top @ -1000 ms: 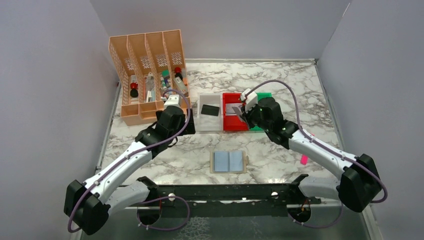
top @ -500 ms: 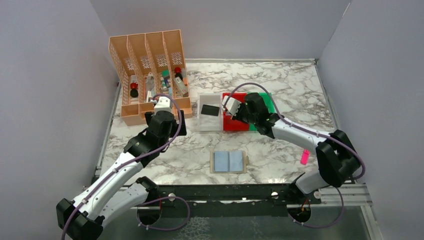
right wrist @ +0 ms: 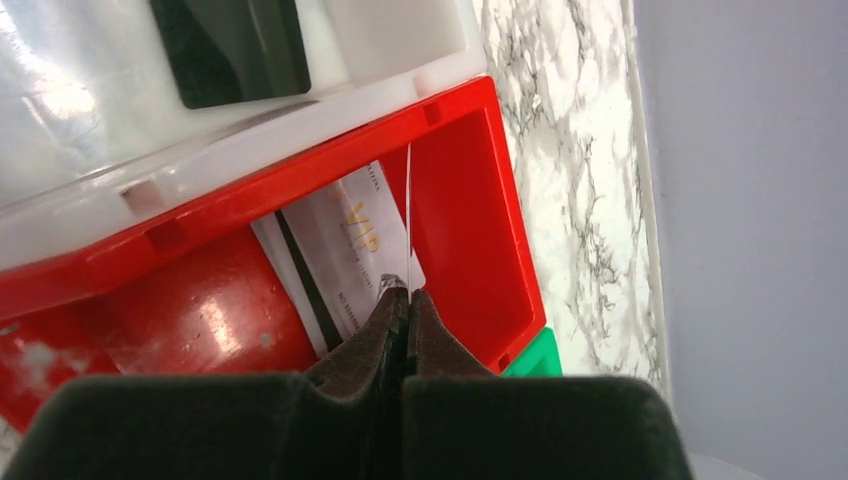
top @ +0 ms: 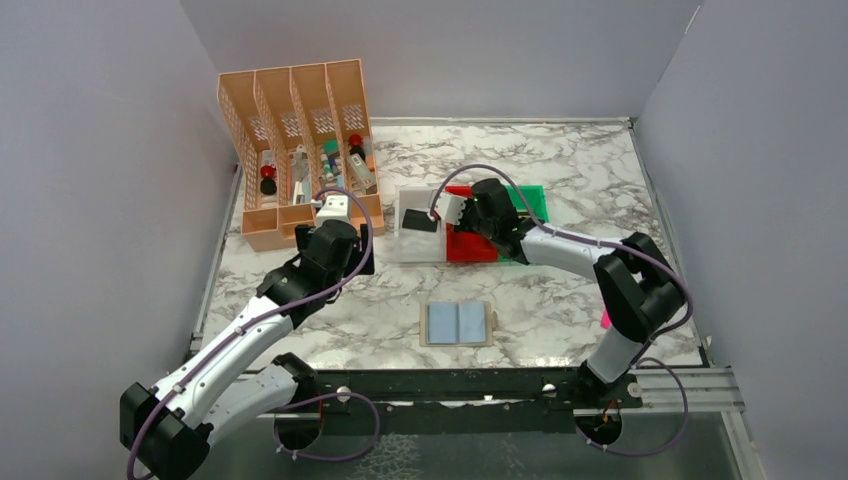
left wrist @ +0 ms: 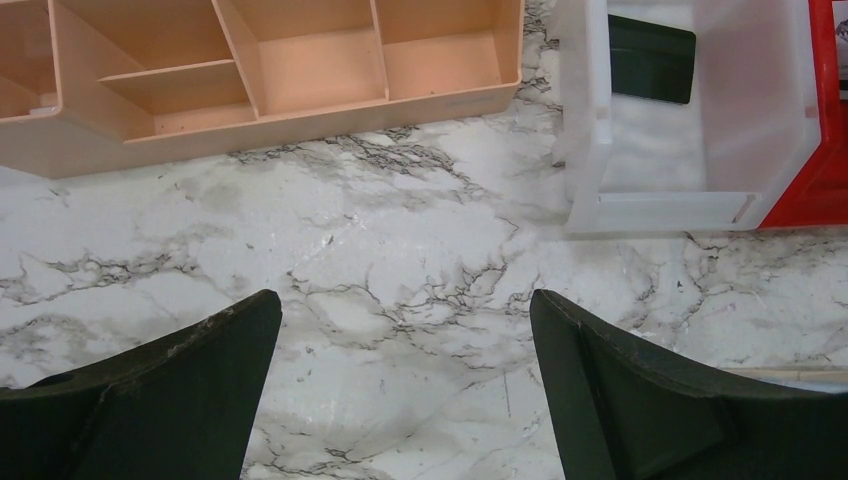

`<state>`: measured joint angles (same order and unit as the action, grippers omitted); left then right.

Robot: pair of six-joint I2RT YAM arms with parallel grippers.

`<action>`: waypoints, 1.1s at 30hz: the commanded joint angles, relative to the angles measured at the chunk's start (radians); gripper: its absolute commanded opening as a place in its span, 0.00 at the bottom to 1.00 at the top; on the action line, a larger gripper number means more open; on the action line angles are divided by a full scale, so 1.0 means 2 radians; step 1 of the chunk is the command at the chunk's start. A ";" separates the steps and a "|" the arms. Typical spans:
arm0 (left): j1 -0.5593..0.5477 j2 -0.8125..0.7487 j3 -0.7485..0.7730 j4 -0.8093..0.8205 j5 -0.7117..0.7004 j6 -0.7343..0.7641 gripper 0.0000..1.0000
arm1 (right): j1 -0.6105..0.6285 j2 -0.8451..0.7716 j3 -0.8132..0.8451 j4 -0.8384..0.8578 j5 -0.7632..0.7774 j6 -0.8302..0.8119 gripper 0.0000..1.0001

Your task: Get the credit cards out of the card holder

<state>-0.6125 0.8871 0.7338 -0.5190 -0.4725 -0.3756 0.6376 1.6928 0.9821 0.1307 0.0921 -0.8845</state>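
The card holder (top: 458, 323) lies open on the marble near the front, with no card showing on its blue-grey panels. A black card (top: 421, 220) lies in the white bin (top: 415, 247); it also shows in the left wrist view (left wrist: 650, 45). My right gripper (right wrist: 405, 295) is shut on a thin card (right wrist: 409, 200) seen edge-on, held over the red bin (right wrist: 460, 200). A silver-grey card (right wrist: 350, 250) with a dark stripe lies in that bin. My left gripper (left wrist: 405, 310) is open and empty above bare marble, left of the white bin.
The orange slotted organizer (top: 300, 150) stands at the back left, close to my left gripper (top: 345, 250). A green bin (top: 530, 200) sits right of the red bin (top: 462, 247). A pink marker (top: 606, 318) lies at the right. Grey walls close in three sides.
My right gripper has swung left and reached farther over the red bin with the card held. My left arm has drawn back a little from the white bin.
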 commanded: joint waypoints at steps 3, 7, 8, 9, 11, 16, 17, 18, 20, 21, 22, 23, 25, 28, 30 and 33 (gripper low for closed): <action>0.002 -0.001 0.005 -0.004 -0.015 0.008 0.99 | 0.001 0.036 0.028 0.037 0.025 -0.019 0.02; 0.002 0.003 0.005 -0.004 -0.014 0.008 0.99 | 0.001 0.053 0.023 0.059 0.032 -0.027 0.03; 0.002 0.003 0.006 -0.004 -0.014 0.008 0.99 | 0.001 0.058 0.025 0.060 0.033 -0.028 0.03; 0.002 0.004 0.006 -0.005 -0.015 0.008 0.99 | 0.001 0.062 0.026 0.060 0.032 -0.029 0.03; 0.002 0.006 0.006 -0.005 -0.016 0.009 0.99 | 0.001 0.070 0.025 0.063 0.036 -0.028 0.04; 0.003 0.008 0.006 -0.006 -0.016 0.009 0.99 | 0.001 0.074 0.024 0.058 0.031 -0.024 0.07; 0.003 0.008 0.006 -0.006 -0.017 0.009 0.99 | 0.001 0.074 0.026 0.050 0.027 -0.022 0.07; 0.002 0.009 0.005 -0.006 -0.016 0.009 0.99 | 0.001 0.074 0.028 0.044 0.023 -0.019 0.07; 0.003 0.011 0.006 -0.006 -0.013 0.008 0.99 | 0.001 0.073 0.030 0.035 0.020 -0.011 0.10; 0.002 0.012 0.006 -0.006 -0.011 0.009 0.99 | 0.001 0.070 0.030 0.031 0.016 -0.007 0.14; 0.003 0.014 0.006 -0.006 -0.010 0.009 0.99 | 0.001 0.069 0.028 0.029 0.014 -0.007 0.16; 0.003 0.016 0.007 -0.006 -0.009 0.010 0.99 | 0.001 0.068 0.027 0.028 0.014 -0.007 0.16; 0.002 0.019 0.007 -0.007 -0.008 0.011 0.99 | 0.001 0.068 0.027 0.021 0.015 -0.005 0.19; 0.003 0.019 0.007 -0.007 -0.008 0.011 0.99 | 0.001 0.064 0.023 0.026 0.018 -0.003 0.20; 0.002 0.019 0.007 -0.008 -0.007 0.011 0.99 | 0.000 0.059 0.017 0.035 0.017 0.000 0.23; 0.003 0.020 0.007 -0.008 -0.007 0.011 0.99 | 0.000 0.053 0.017 0.025 0.005 0.003 0.35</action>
<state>-0.6106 0.9268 0.7338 -0.5236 -0.4793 -0.3676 0.6376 1.8317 1.0142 0.1848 0.1375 -0.8974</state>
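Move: The red bin that the right hand's held card is bound for has its middle about 3 cm back and 5 cm below the fingers, about level sideways. The cards already in it lie about 2 cm back, 1 cm left and 7 cm down. The white bin's middle is some 10 cm left and 3 cm back, the green bin's 10 cm right and 3 cm back. From the left hand, the red bin lies roughly 12 cm ahead, 25 cm right and 12 cm below. The right hand lowers the card about 4 cm into the red bin, easing slightly forward, then opens its fingers. ##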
